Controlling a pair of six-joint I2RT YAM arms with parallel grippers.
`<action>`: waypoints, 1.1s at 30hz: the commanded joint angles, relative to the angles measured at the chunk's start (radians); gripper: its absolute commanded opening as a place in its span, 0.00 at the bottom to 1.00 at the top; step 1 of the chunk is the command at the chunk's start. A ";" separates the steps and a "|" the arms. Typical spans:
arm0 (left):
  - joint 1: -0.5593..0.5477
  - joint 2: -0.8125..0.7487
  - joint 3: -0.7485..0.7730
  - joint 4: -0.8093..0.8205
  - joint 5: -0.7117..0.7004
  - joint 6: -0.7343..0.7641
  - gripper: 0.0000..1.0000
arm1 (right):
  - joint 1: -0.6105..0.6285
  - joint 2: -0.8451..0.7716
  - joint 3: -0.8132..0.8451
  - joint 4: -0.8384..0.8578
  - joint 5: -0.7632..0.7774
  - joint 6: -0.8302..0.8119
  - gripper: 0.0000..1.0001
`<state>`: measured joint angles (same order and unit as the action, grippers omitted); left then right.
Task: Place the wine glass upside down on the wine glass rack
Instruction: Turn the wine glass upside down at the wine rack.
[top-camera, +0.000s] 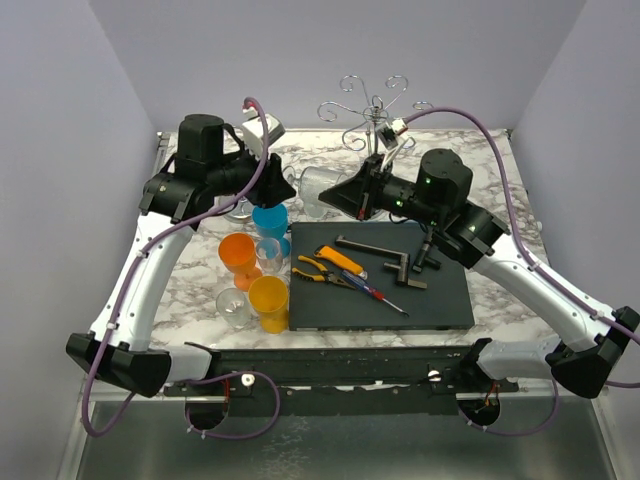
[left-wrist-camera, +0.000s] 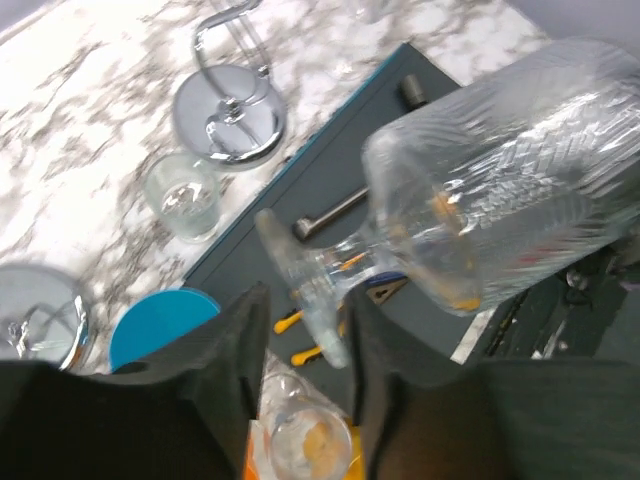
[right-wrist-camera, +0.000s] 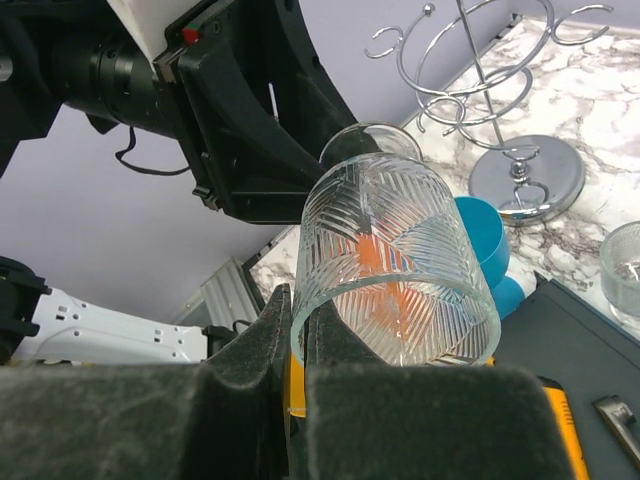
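The wine glass (top-camera: 318, 188), clear with a cut herringbone pattern, hangs on its side in the air between the two arms. My right gripper (right-wrist-camera: 297, 305) is shut on its rim, one finger inside the bowl (right-wrist-camera: 395, 260) and one outside. My left gripper (left-wrist-camera: 307, 295) stands open with a finger on either side of the glass's round foot (left-wrist-camera: 312, 320), and gaps show on both sides. The bowl (left-wrist-camera: 510, 170) points away from the left gripper. The chrome wine glass rack (top-camera: 375, 110) stands at the back of the table, beyond the right gripper (top-camera: 345, 195); a chrome rack (right-wrist-camera: 500, 120) also shows in the right wrist view.
Blue (top-camera: 269, 220), orange (top-camera: 238, 252) and yellow (top-camera: 268, 298) cups and small clear glasses (top-camera: 232, 305) crowd the table under the left arm. A dark mat (top-camera: 440, 290) carries pliers (top-camera: 330, 265), a screwdriver and hex keys. Round chrome bases (left-wrist-camera: 230, 120) sit on the marble.
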<state>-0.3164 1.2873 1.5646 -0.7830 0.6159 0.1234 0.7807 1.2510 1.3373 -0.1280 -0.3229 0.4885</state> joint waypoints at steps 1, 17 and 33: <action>-0.015 0.039 0.052 0.014 0.066 0.023 0.28 | 0.015 -0.010 -0.004 0.100 -0.043 0.023 0.01; -0.030 -0.007 0.057 0.021 -0.037 0.394 0.00 | 0.019 -0.036 -0.066 -0.033 0.028 0.091 0.26; -0.033 -0.205 -0.141 0.241 0.034 0.759 0.00 | 0.019 -0.033 0.113 -0.297 -0.019 0.017 1.00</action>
<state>-0.3447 1.1740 1.4929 -0.6891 0.5629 0.7471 0.7975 1.1969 1.3468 -0.3431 -0.2810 0.5568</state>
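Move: The wine glass lies on its side in the air between my hands: its middle is about 5 cm to the right of my left hand, 2 back and slightly above, with the foot between the open left fingers. From my right hand, which still pinches the rim, the middle is roughly 5 cm left and 2 ahead. The blue goblet stands some 4 cm left of my left hand and 29 below; the clear tumbler is about 9 ahead, 5 right and 30 below. I ease my left hand about 1.5 cm right and close its fingers on the wine glass's foot. Then my right hand sinks some 3 cm, opens wide to let go of the rim, and draws back and right about 2 cm each, while my left comes back left and up around 3 cm, turning its fingertips up by some 35-40 degrees to swing the bowl down. ##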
